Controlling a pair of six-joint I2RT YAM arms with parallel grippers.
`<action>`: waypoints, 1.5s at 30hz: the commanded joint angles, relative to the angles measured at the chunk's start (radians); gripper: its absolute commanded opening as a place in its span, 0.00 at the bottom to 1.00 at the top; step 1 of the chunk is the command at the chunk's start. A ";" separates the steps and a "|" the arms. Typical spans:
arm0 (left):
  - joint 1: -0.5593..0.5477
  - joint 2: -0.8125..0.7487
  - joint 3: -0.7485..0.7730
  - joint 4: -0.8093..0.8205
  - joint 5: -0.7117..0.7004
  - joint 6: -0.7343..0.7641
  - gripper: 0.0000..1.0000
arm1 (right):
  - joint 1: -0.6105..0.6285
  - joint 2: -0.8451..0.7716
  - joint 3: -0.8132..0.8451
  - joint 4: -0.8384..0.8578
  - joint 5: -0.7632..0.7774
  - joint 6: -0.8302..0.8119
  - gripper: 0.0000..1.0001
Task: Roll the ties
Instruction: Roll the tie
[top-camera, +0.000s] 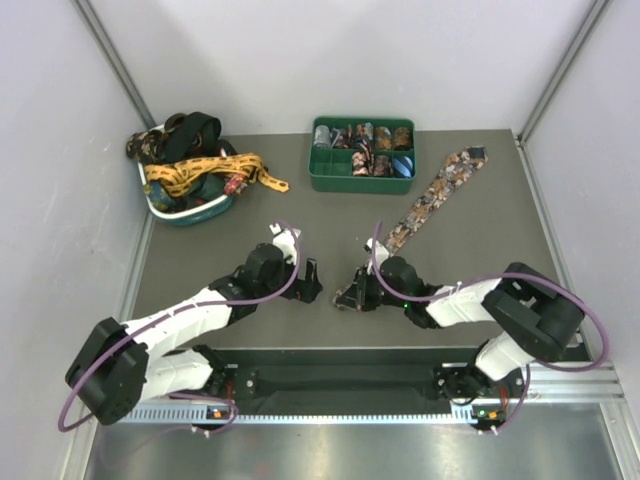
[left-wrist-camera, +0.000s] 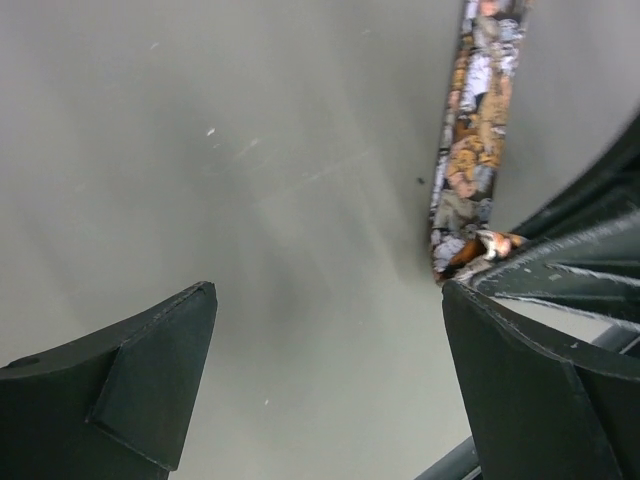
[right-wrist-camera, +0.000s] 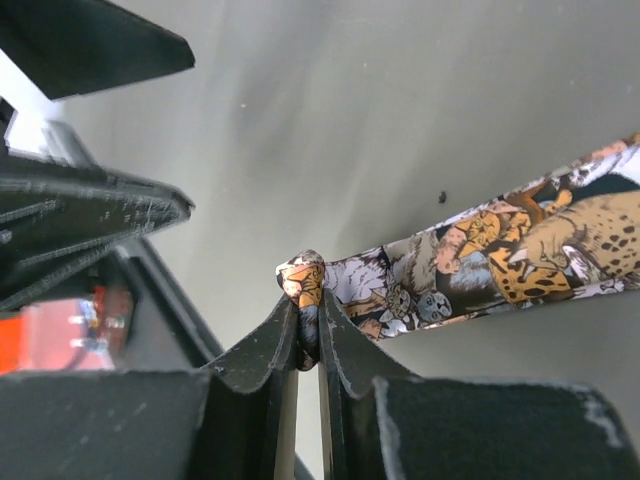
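Observation:
A brown animal-print tie (top-camera: 435, 195) lies stretched diagonally across the mat, its wide end at the far right. My right gripper (top-camera: 350, 297) (right-wrist-camera: 308, 315) is shut on the tie's narrow end (right-wrist-camera: 305, 285), which is folded over between the fingertips. The rest of the tie (right-wrist-camera: 490, 265) runs off to the right in the right wrist view. My left gripper (top-camera: 312, 283) (left-wrist-camera: 330, 300) stands wide open just left of that end, with nothing between its fingers; the tie (left-wrist-camera: 470, 150) shows beyond its right finger (left-wrist-camera: 530, 370).
A green tray (top-camera: 325, 178) at the back centre holds several rolled ties. A teal-and-white basket (top-camera: 185, 212) at the back left holds a heap of loose ties, a gold-yellow one (top-camera: 215, 172) draped over its rim. Grey walls enclose the mat.

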 joint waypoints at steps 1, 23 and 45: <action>-0.011 -0.010 -0.023 0.138 0.057 0.065 0.99 | -0.051 0.046 -0.030 0.186 -0.116 0.124 0.01; -0.099 0.071 0.012 0.247 0.187 0.268 0.90 | -0.160 0.140 -0.064 0.331 -0.206 0.247 0.01; -0.143 0.289 0.160 0.179 0.161 0.326 0.73 | -0.227 0.151 0.016 0.111 -0.178 0.068 0.01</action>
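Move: Some 6 cm to the right of the empty, wide-open left hand, 3 cm back and roughly 3 cm lower, is the tie's rolled end, which the right fingers already pinch. From the right hand, the middle of the tie's flat strip lies about 19 cm ahead, 17 cm to the right and 3 cm down. The green box stands about 26 cm ahead of the left hand and 10 cm to its right, roughly 3 cm lower. Closing in on the rolled end, the left hand travels about 8 cm right, swinging some 2 cm back before coming forward again; it turns about 25 degrees clockwise and its fingers narrow by a quarter, still clear of the tie. The right hand keeps its pinch, dips and tilts, then carries the rolled end forward and right along the tie, sinking slightly. ##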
